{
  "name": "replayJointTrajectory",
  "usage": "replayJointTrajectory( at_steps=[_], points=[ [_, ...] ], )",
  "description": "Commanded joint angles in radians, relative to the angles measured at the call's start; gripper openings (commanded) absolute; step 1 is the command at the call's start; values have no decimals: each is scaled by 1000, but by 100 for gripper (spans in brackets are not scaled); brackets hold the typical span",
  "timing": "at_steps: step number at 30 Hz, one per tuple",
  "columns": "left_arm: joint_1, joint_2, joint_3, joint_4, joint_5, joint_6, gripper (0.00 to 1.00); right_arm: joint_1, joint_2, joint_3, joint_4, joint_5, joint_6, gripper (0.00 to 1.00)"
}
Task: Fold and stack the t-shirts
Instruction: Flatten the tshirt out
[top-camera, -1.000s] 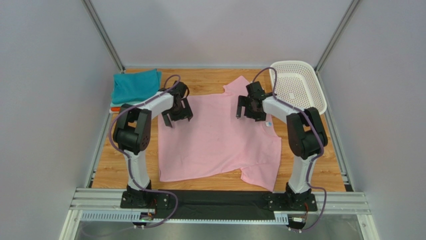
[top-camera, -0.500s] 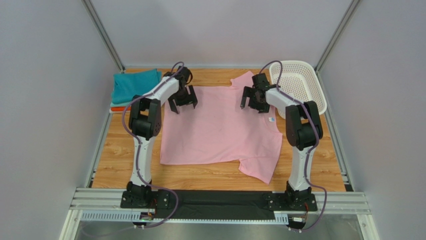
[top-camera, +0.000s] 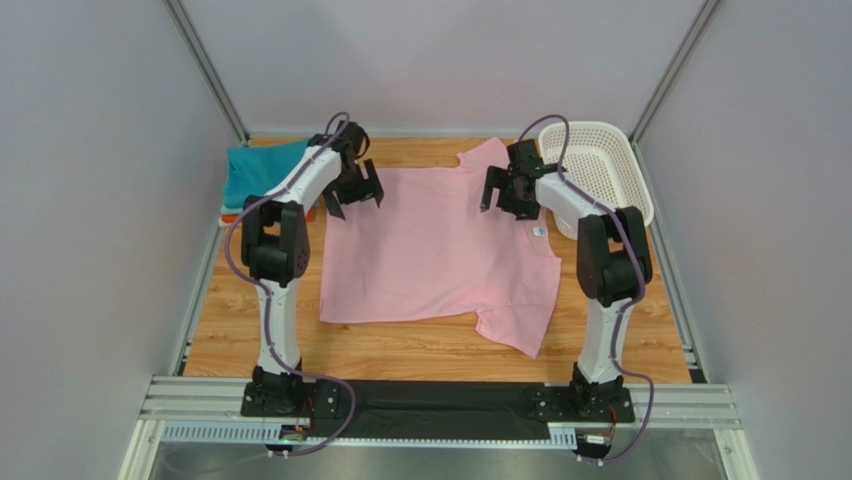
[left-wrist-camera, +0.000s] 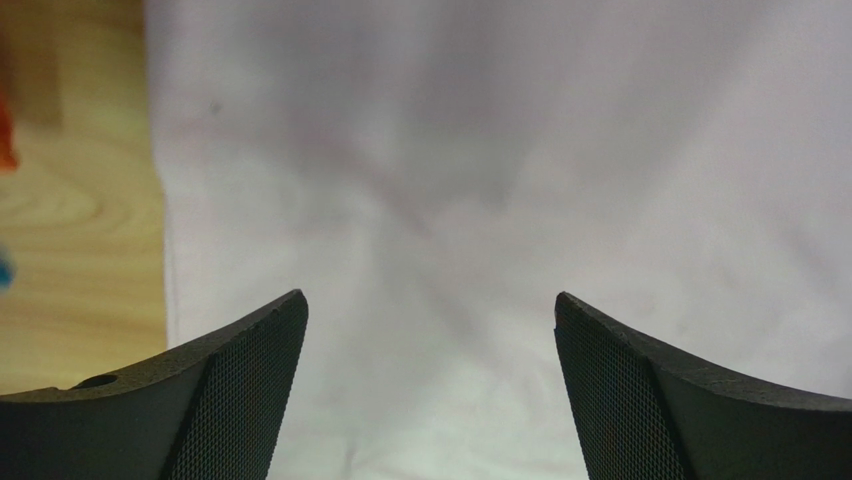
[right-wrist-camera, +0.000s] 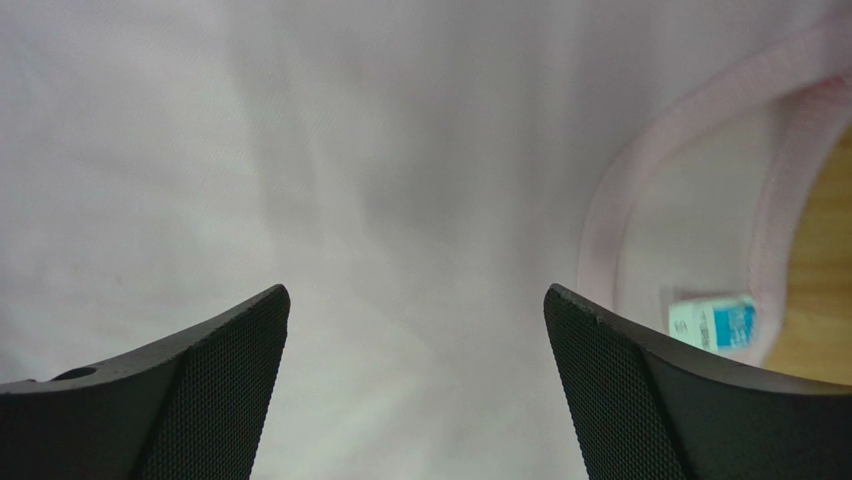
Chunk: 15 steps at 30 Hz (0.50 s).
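Note:
A light pink t-shirt (top-camera: 435, 255) lies spread flat on the wooden table, its neck and small label (top-camera: 538, 232) toward the right. My left gripper (top-camera: 353, 203) is open over the shirt's far left corner; in the left wrist view its open jaws (left-wrist-camera: 430, 330) frame bare cloth (left-wrist-camera: 480, 150) beside the shirt's edge. My right gripper (top-camera: 508, 205) is open over the far right part, near the collar (right-wrist-camera: 690, 190) and label (right-wrist-camera: 712, 322); nothing sits between its fingers (right-wrist-camera: 417, 320). A folded teal t-shirt (top-camera: 255, 170) lies at the back left on something orange (top-camera: 228, 213).
A white perforated basket (top-camera: 600, 165) stands at the back right, close to my right arm. Bare wood (top-camera: 420, 350) shows along the near edge and on both sides. Metal frame posts and grey walls enclose the table.
Both arms have reached farther toward the back of the table. The pink shirt has slid a little away from the bases and lies flatter. Both grippers stayed open.

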Motion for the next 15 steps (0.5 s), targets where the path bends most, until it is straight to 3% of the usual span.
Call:
replayJointTrajectory(
  at_steps=[1,8,13,15],
  points=[
    [-9,-268,-125,-29,-9,-25,100,35,-247,-77,-13,27,-9,100],
    [-87,-851,-880,97,-31,-192,100,55,-707,-518,37,72,63,100],
    [-109,-1225,-1287,114,-42,-348,100,55,-1021,-768,25,70,71,100],
    [-109,-1299,-1354,122,-48,-376,100,54,-1084,-806,13,73,69,100]
  ],
)
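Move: The t-shirt's near left corner lies about 26 cm back from my left hand, 5 cm to its left and some 4 cm below; the folded stack is roughly 22 cm to this hand's left and 7 cm ahead. For my right hand, the near sleeve lies about 25 cm back, 1 cm to the right and 3 cm below. The neck label is some 7 cm right and 3 cm back of this hand, the empty basket 23 cm right and 9 cm ahead. I sweep both open hands back over the t-shirt, already clear of the cloth. My left hand arcs up about 7 cm, travels nearly 30 cm back and drifts left, sinking again towards the near left corner. My right hand rises about 10 cm while going 18 cm back and a little right towards the near sleeve, its fingertips swinging forward some 15 degrees, and stays high. ##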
